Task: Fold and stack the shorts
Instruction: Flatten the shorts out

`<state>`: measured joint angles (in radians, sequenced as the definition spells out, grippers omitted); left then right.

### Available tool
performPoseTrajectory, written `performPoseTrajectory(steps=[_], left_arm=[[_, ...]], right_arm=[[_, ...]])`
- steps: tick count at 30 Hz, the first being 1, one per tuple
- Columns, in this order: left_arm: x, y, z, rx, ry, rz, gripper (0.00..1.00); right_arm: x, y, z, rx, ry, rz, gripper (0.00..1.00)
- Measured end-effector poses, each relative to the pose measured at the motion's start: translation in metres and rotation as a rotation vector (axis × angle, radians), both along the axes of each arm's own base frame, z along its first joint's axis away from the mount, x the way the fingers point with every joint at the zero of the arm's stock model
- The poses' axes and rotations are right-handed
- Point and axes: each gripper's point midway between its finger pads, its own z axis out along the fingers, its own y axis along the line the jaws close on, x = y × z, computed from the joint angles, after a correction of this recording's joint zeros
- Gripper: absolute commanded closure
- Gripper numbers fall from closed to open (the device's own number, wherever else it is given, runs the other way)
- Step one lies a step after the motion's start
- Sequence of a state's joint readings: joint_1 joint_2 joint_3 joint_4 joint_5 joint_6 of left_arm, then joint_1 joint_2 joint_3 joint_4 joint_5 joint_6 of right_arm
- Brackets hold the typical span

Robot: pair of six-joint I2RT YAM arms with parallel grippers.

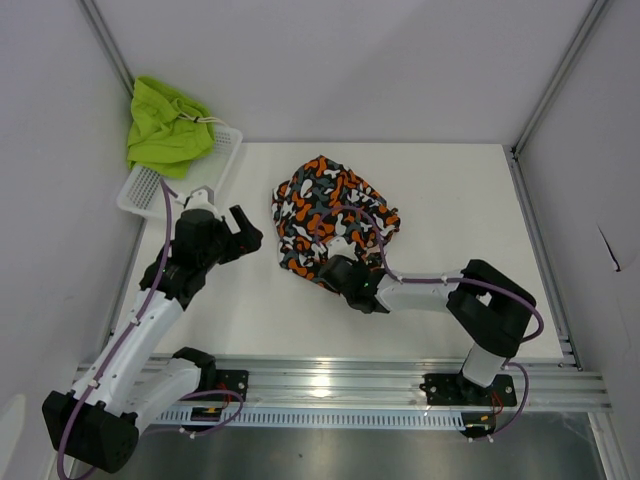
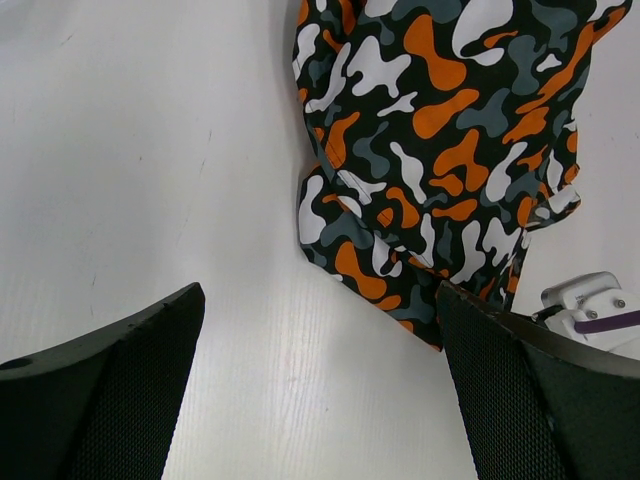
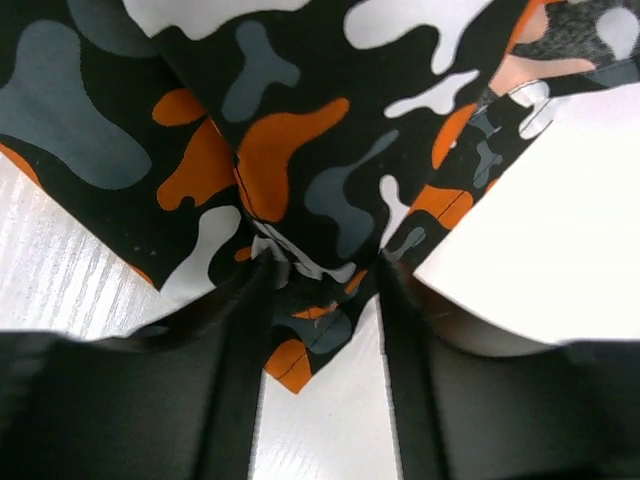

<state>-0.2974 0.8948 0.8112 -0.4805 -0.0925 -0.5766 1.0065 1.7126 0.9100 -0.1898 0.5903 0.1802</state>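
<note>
The camo shorts (image 1: 330, 215) lie crumpled in the middle of the table, blotched orange, black, grey and white. My right gripper (image 1: 337, 268) sits at their near edge. In the right wrist view a hem corner of the camo shorts (image 3: 300, 150) lies between the fingers of the right gripper (image 3: 325, 270), whose jaws stand partly apart with bare table showing beside the cloth. My left gripper (image 1: 246, 232) hovers wide open left of the camo shorts (image 2: 440, 130), with only table between the fingers of the left gripper (image 2: 320, 300). The lime green shorts (image 1: 165, 125) are heaped on the basket.
A white mesh basket (image 1: 150, 190) stands at the table's far left corner, half under the green shorts. Grey walls close in the left, back and right sides. A metal rail (image 1: 400, 380) runs along the near edge.
</note>
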Motion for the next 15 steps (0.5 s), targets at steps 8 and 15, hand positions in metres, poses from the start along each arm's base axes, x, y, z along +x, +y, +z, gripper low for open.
performPoseTrajectory(steps=[8, 15], left_arm=[[-0.001, 0.002, -0.006, 0.002, 0.012, 0.007, 0.01], [0.003, 0.001, -0.019, -0.030, 0.026, 0.032, 0.01]], right_arm=[[0.001, 0.004, -0.005, -0.046, -0.002, 0.049, 1.00], [-0.020, 0.004, 0.029, 0.037, -0.067, 0.082, 1.00]])
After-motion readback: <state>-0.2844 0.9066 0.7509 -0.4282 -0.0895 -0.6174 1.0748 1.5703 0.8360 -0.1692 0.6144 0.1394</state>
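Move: The upper layer's near tip on the shorts lies between the right hand's half-open fingers, about 1 cm ahead and 1 cm below. From this hand, the shorts' near corner pokes out roughly 3 cm back and 1 cm left, the middle of the shorts is some 13 cm ahead and 3 cm left, and the left hem corner about 3 cm ahead and 12 cm left. From the left hand that near tip is some 17 cm right, 3 cm back and 17 cm below. The right hand settles barely half a centimetre into the cloth as its half-open fingers close fully, pinching the near tip of the shorts' upper layer, and then turns upward and draws back, climbing about 3.5 cm and pulling some 2 cm towards its base with the pinch kept. Meanwhile the left hand, fingers still wide open and holding nothing, sinks about 2 cm above the bare table to the left of the shorts. ##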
